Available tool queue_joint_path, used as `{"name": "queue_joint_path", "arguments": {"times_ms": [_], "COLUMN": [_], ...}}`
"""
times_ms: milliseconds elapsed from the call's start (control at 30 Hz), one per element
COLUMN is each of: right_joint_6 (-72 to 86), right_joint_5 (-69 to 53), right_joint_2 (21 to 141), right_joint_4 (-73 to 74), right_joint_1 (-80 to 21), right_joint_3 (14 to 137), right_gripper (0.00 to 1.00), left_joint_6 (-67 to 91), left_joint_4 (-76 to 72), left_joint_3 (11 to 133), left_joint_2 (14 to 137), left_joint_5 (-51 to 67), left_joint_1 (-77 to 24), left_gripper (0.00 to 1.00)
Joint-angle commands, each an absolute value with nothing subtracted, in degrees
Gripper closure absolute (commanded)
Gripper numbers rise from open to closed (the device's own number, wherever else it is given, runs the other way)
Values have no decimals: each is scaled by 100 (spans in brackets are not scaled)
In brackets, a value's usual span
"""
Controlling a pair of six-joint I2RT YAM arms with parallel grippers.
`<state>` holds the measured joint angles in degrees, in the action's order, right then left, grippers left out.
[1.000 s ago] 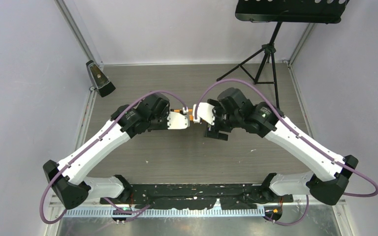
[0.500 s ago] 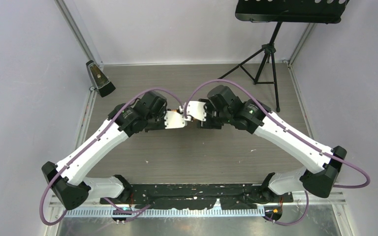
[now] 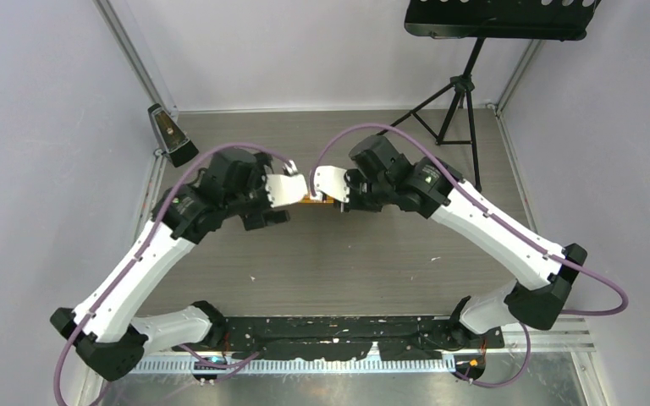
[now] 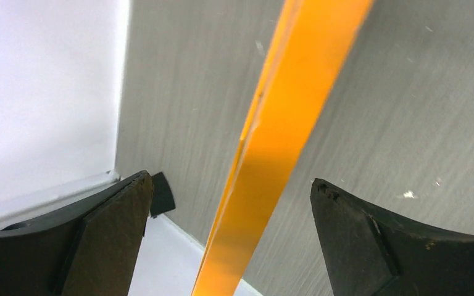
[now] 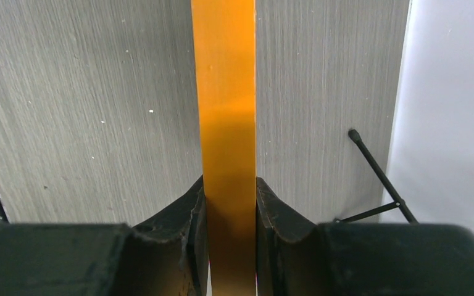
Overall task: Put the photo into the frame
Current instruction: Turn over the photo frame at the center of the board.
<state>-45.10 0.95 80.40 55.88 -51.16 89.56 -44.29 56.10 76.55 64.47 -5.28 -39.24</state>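
The orange frame [image 5: 225, 92] is held edge-on above the grey table, so only a thin orange strip [image 3: 320, 200] shows between the two wrists in the top view. My right gripper [image 5: 228, 188] is shut on that edge, both pads pressed against its sides. My left gripper [image 4: 231, 185] stands open, and the frame's edge [image 4: 284, 123] runs slanted through the gap without touching either finger. In the top view the left gripper [image 3: 292, 189] and right gripper [image 3: 322, 183] face each other at mid table. The photo is out of view.
A black tripod stand [image 3: 459, 89] rises at the back right, with one leg [image 5: 376, 169] close to the frame in the right wrist view. A small black wedge-shaped object [image 3: 172, 135] sits at the back left corner. Pale walls enclose the table [image 3: 347, 262].
My left gripper has opened, let go of the frame and drawn back to the left. My right gripper has moved left and closed on the frame's edge.
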Motion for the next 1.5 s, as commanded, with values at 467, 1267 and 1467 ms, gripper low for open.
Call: {"name": "queue_joint_path", "arguments": {"times_ms": [467,1267,1467], "right_joint_6": [-1150,2864,3893], "right_joint_5": [-2266,-3806,-4052], "right_joint_2": [9218,8060,8590], "right_joint_4": [6283,312,-2167], "right_joint_1": [-3273,-1476,-1372], "right_joint_3": [12245,5572,4331], "right_gripper": [94,94,91], "left_joint_6": [-3128,-2662,-2645], "left_joint_4": [4680,4210,4225], "left_joint_3": [8488,7216,7044], "left_joint_2": [5217,5304,5391], "left_joint_5": [-203,318,421], "left_joint_1": [-2610,-2610,-2613], "left_gripper": [0,0,0]}}
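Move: Between the left hand's wide-open pads, and still gripped farther right by the right hand, runs the upper edge of the upright photo frame; its middle is about 13 cm below both, roughly 8 cm right of the left hand and 5 cm left of the right. From the right hand, a foot of the black stand is some 17 cm ahead, 9 cm right and 27 cm down. A dark box sits around 30 cm left, 17 cm ahead and 22 cm below the left hand. Keeping its pinch on the frame's edge, the right hand lifts about 6 cm while pushing 10 cm forward, then lowers some 19 cm towards the table, easing right and lastly a little back; it rolls about 100 degrees, clockwise looking along its fingers. The left hand, staying open, clears the edge upward and left by 14 cm, then sinks 10 cm. ##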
